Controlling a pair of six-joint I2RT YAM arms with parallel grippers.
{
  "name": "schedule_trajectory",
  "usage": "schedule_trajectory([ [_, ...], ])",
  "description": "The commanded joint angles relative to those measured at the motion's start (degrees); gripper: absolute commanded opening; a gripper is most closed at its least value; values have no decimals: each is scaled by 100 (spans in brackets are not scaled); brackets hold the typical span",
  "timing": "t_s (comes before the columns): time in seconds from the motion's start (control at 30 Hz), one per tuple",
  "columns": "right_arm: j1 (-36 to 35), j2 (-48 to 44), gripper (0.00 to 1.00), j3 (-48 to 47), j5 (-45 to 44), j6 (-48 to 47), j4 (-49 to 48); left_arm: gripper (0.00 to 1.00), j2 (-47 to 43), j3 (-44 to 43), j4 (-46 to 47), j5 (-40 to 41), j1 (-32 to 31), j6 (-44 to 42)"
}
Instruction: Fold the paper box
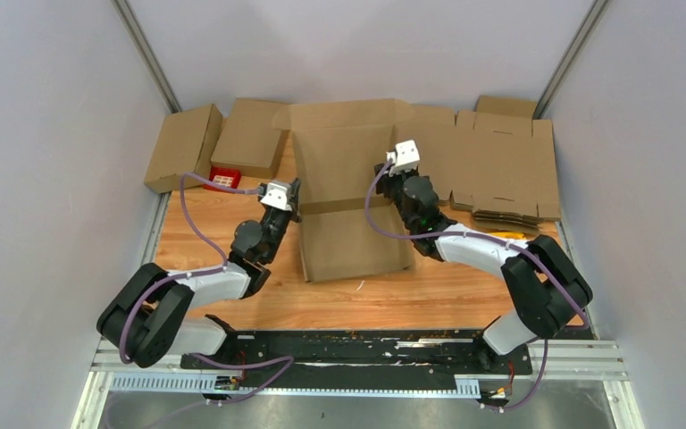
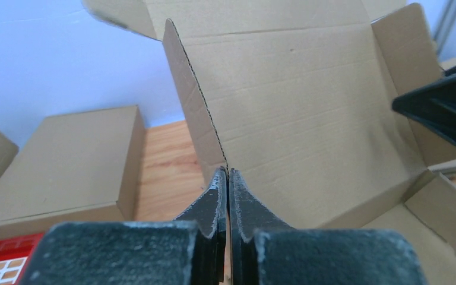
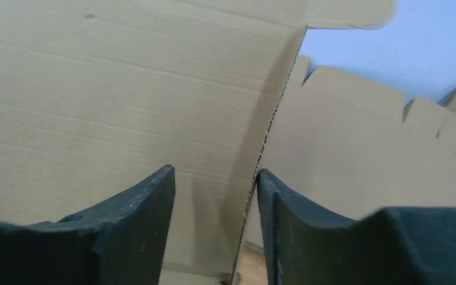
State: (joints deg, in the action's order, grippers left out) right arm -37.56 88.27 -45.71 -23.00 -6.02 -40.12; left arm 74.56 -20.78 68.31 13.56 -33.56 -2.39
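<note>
The paper box is a shallow brown cardboard carton with its lid raised at the back, standing mid-table between both arms. My left gripper is at its left wall. In the left wrist view that gripper is shut on the wall's thin front edge, with the box's inside beyond it. My right gripper is at the right wall. In the right wrist view it is open, and the box's right edge stands between the fingers, close to the right one. The box panel fills the left of that view.
Two closed cardboard boxes and a red crate sit at the back left. A stack of flat cardboard blanks lies at the back right. Grey walls enclose the table on three sides.
</note>
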Motion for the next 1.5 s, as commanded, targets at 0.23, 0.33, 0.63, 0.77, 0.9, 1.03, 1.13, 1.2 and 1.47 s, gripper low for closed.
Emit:
schedule_trajectory([
  [0.23, 438, -988, 75, -469, 1389, 1350, 2612, 0, 313, 298, 823, -1226, -139, -362],
  [0.33, 531, -1112, 77, -886, 1394, 1353, 3775, 0, 381, 302, 855, -1293, -139, -380],
  [0.63, 1141, -1403, 89, -1633, 1536, 1438, 5496, 0, 325, 342, 707, -1179, -133, -454],
  [0.77, 1418, -1333, 88, -2028, 1768, 1415, 5800, 0, 330, 355, 725, -1247, -140, -451],
  [0.9, 1577, -992, 80, -2653, 1535, 1556, 6500, 0, 310, 379, 786, -1252, -137, -420],
  [1.03, 1780, -1103, 78, -2521, 1610, 1694, 6528, 0, 282, 390, 754, -1238, -133, -437],
  [1.13, 1978, -1278, 78, -2279, 1708, 1753, 6482, 0, 310, 377, 752, -1233, -140, -412],
  [1.2, 2058, -1398, 79, -2111, 1800, 1786, 6475, 0, 320, 379, 761, -1210, -136, -396],
  [1.47, 2229, -1773, 86, -1383, 1977, 1970, 6196, 0, 361, 416, 837, -1083, -141, -379],
])
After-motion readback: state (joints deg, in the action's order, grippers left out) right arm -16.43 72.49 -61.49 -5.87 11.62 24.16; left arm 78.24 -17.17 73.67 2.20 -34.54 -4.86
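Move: The right hand, its fingers already parted, has the edge of the lid's right flap between them, the flap's middle about 2 cm ahead at its own height. From this hand the box tray lies some 14 cm back, 4 cm left and 15 cm lower; the flat cardboard stack about 24 cm right, 3 cm ahead and 19 cm lower. The left hand pinches the lid's left edge right at its fingertips; the red box is roughly 19 cm left, 7 cm ahead and 20 cm below. Rightward above all, about 13 cm, the right hand leaves the edge of the lid's right flap as its fingers spread wide. It first dips back some 3 cm, then climbs about 6 cm while sweeping outward, and finally sinks back again, its fingers tipping down some 35 degrees. The left hand keeps its pinch on the lid's left edge, easing right, down and back a few centimetres and turning slightly clockwise. ##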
